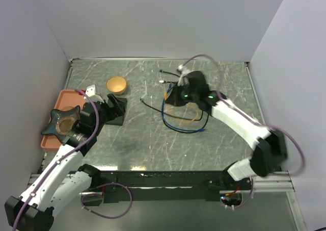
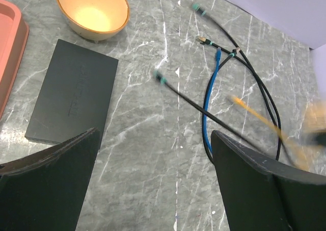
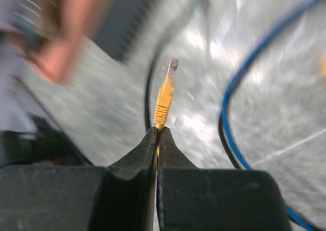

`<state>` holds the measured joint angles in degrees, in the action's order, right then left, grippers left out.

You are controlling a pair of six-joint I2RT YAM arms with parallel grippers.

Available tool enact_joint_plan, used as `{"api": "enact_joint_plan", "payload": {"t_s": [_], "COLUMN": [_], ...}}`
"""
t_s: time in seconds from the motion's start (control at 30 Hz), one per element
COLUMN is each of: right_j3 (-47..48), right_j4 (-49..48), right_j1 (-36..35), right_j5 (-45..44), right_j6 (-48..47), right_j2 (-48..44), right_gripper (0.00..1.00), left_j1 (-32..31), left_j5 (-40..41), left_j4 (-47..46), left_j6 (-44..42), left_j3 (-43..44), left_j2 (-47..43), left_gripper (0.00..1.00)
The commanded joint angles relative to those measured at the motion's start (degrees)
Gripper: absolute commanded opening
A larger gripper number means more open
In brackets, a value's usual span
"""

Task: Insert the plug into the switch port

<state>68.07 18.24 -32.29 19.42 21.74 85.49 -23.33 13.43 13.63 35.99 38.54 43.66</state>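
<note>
The switch [image 2: 71,98] is a flat matte-black box lying on the marble table, just left of my left gripper [image 2: 154,134], which hangs open over bare table. From above, the switch [image 1: 116,121] shows partly under the left gripper [image 1: 116,107]. The plug [image 3: 165,91] is a yellow connector with a clear tip, and it sticks out just past the tips of my right gripper [image 3: 158,131]. That gripper is shut on the yellow cable right behind the plug. In the top view, the right gripper [image 1: 175,94] sits over the cable tangle, well right of the switch. The switch's sockets are not visible.
A yellow bowl [image 2: 91,9] stands just beyond the switch, and an orange tray [image 2: 10,42] lies to its left. Loose blue [image 2: 208,103] and black [image 2: 254,83] cables sprawl mid-table, with the yellow cable's loop [image 1: 191,111] among them. Grey walls close in the table.
</note>
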Motion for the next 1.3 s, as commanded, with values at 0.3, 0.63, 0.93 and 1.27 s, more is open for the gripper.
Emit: {"api": "enact_joint_plan", "payload": {"t_s": [0.3,0.63,0.93,1.27], "right_j3": [-10.23,-10.50,-10.33,-2.78], "right_j4": [-18.05,-12.35,-13.93,-12.79], "right_j1": [11.90,11.99,9.46,-2.07], "right_j5": [-8.08,1.48,25.40,29.80], "right_j6": [1.56,-5.29,-10.04,-14.09], "right_j2": [-39.07,-27.61,-8.78,0.99], "right_gripper": [0.00,0.00,0.00,0.00], "left_j1": [-0.13,-0.13,-0.13,-0.13], "left_j5": [0.02,-2.61,-12.98,-35.04], "left_j4": [-1.59,-2.38,-11.15,-28.47], "left_j6": [-0.30,-0.04,-0.22,0.75], "left_j3": [0.83,0.66,-1.89,-5.94], "left_j2": [-0.50,-0.50,0.20,5.20], "left_gripper": [0.96,0.96,0.96,0.96]}}
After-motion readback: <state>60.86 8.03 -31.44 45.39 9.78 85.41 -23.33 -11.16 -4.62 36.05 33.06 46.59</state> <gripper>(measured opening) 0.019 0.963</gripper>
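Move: Some 24 cm to the right hand's left, 1 cm nearer the base and 16 cm below lies the switch; its yellow plug is already pinched. The bowl stands about 24 cm left and 11 cm farther out than that hand, and a black cable's end lies 11 cm left and 4 cm ahead, 17 cm below. From the open left hand, the held plug is about 17 cm right, 5 cm ahead and 5 cm lower. Keeping its pinch behind the yellow plug, the right hand sweeps the cable up about 22 cm, swinging right and slightly back with fingers tipping up, then lowers to its starting height. From there it draws back and left, turning counter-clockwise. Late on, the left hand, still wide open, goes about 8 cm right towards the plug, turning some 25 degrees clockwise. ##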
